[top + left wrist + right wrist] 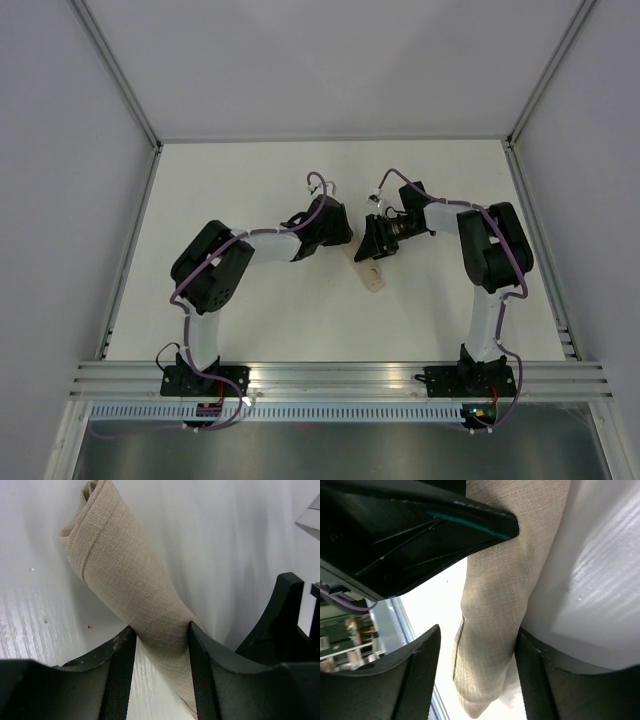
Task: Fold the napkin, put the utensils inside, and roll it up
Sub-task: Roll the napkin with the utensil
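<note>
The beige napkin (130,575) is a tight roll lying on the white table, small and pale in the top view (373,277) between the two wrists. My left gripper (161,630) has both fingertips touching the roll's sides, closed around one end. My right gripper (479,630) stands open around the other end (495,630); a gap shows on its left side while its right finger lies close against the cloth. No utensils are visible in any view.
The left gripper's black body (420,530) sits close beside the right gripper's jaws. Part of the right gripper (285,620) shows at the right of the left wrist view. A metal frame rail (340,375) runs along the table's near edge.
</note>
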`<action>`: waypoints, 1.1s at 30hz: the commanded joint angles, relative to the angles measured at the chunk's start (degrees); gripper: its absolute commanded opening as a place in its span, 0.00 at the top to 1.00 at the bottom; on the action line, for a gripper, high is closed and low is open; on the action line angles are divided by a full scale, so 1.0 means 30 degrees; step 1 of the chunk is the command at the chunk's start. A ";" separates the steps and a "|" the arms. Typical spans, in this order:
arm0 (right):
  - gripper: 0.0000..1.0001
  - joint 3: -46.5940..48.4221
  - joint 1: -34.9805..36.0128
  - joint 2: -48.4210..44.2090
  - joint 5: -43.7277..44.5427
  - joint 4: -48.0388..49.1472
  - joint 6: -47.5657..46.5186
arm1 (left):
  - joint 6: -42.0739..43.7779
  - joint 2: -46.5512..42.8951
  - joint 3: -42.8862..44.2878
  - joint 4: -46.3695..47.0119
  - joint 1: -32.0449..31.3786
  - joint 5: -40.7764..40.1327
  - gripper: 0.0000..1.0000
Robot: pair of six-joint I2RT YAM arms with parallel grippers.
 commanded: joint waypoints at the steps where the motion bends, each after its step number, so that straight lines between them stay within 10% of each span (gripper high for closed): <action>1: 0.33 -0.0098 -0.0088 -0.1004 0.3739 -0.0735 -0.1742 | 0.1604 0.0970 0.1017 -0.1480 0.0334 0.0713 0.50; 33: 0.34 -0.0918 -0.1845 -0.4316 0.5616 -0.0240 -0.2710 | 1.0510 0.4809 1.0100 -0.9860 0.1214 0.3819 0.45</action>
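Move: The rolled napkin already sits between the left fingers; its middle lies about 3 cm back and 1 cm right of that hand, a little below, with its near end some 11 cm back and 5 cm right. From the right hand, whose open fingers still straddle the roll, its middle is about 2 cm ahead and 3 cm left, the near end about 6 cm back and 1 cm right. Left fingers keep the roll, going forward about 4 cm, turning clockwise; open right hand comes free rightward and forward. ##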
